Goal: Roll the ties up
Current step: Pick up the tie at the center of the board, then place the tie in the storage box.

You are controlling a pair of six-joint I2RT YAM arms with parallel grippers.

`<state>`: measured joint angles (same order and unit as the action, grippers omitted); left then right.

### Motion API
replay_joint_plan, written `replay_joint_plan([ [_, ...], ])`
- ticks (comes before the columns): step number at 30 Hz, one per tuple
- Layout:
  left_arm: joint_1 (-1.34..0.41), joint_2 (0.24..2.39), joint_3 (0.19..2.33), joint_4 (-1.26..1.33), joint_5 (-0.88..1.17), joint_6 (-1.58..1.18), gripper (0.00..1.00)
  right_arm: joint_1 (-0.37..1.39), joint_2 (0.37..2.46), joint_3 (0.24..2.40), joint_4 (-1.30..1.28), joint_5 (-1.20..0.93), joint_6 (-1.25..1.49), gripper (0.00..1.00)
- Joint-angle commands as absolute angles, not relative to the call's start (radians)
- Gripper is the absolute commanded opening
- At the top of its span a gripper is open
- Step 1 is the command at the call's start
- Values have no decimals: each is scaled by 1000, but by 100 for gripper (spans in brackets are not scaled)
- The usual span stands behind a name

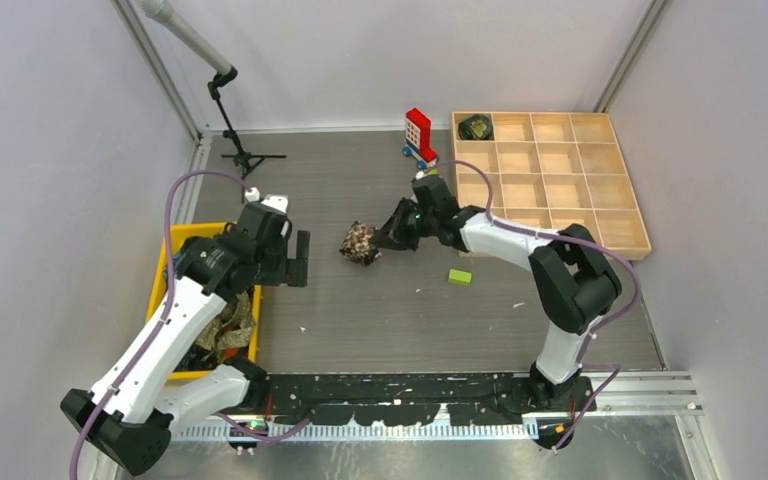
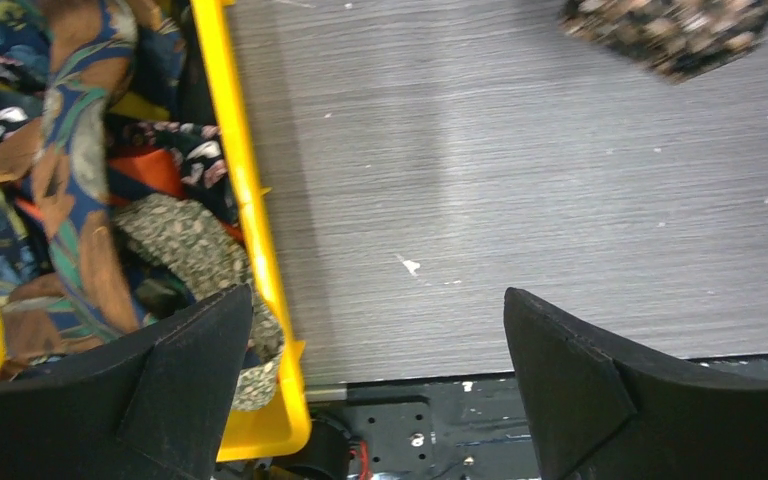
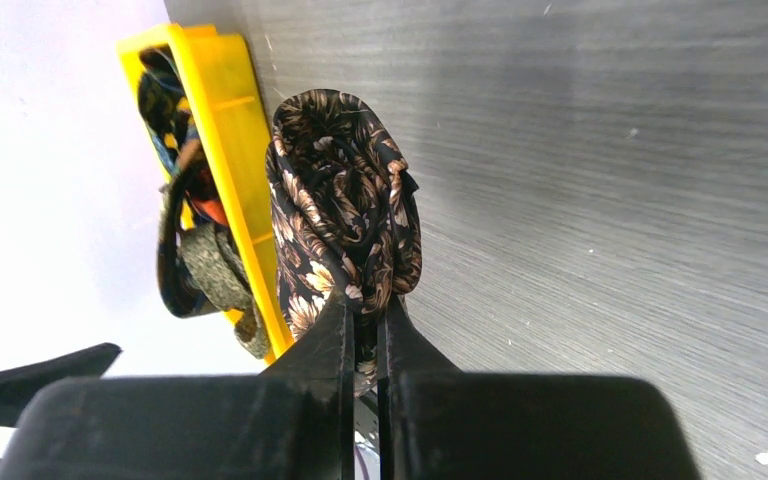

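Note:
A brown-and-black floral tie, rolled into a bundle [image 1: 360, 242], sits mid-table with my right gripper [image 1: 388, 236] shut on its near edge. The right wrist view shows the roll [image 3: 345, 200] pinched between the two closed fingers of that gripper [image 3: 365, 310]. Whether it rests on the table I cannot tell. My left gripper [image 1: 296, 258] is open and holds nothing, beside the yellow bin [image 1: 165, 268]. In the left wrist view its fingers [image 2: 375, 330] straddle the bin's rim [image 2: 240, 170], with several loose ties [image 2: 80, 180] inside. Another rolled tie [image 1: 476, 127] lies in the wooden tray's far-left compartment.
The wooden compartment tray [image 1: 560, 165] stands at the back right. A red-and-white toy [image 1: 419, 135] is next to its left side. A small green block [image 1: 459, 276] lies in front of the right arm. A microphone stand [image 1: 240, 150] is at the back left.

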<state>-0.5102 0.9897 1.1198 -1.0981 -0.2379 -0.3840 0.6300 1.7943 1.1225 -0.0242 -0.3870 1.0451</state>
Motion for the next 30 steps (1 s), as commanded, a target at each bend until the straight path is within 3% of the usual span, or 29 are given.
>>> replay_joint_plan([
  [1,-506,960,1117,-1135,-345,-432,100,550,1685,1222,-126,-400,999,0],
  [12,-506,844,1023,-1064,-387,-500,100,238,1681,1420,-353,-439,891,0],
  [22,-506,650,906,-950,-359,-467,100,15,1837,1626,-438,-449,840,0],
  [30,-506,632,892,-943,-363,-460,100,-127,1979,1803,-477,-406,819,0],
])
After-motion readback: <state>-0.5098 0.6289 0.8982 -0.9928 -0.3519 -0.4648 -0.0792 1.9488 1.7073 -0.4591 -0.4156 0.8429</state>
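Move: The right hand already holds the rolled tie; the free cell in the wooden tray's far row lies about 30 cm ahead, 34 cm right and 9 cm below. Beside that cell, some 10 cm to its left, sits the dark green roll. The red toy is about 22 cm ahead and 10 cm right of the right hand. From the left hand the cell is roughly 38 cm ahead, 51 cm right. Tie still pinched, the right hand rises, sweeping about 30 cm right, 20 forward over the tray; left withdraws. ##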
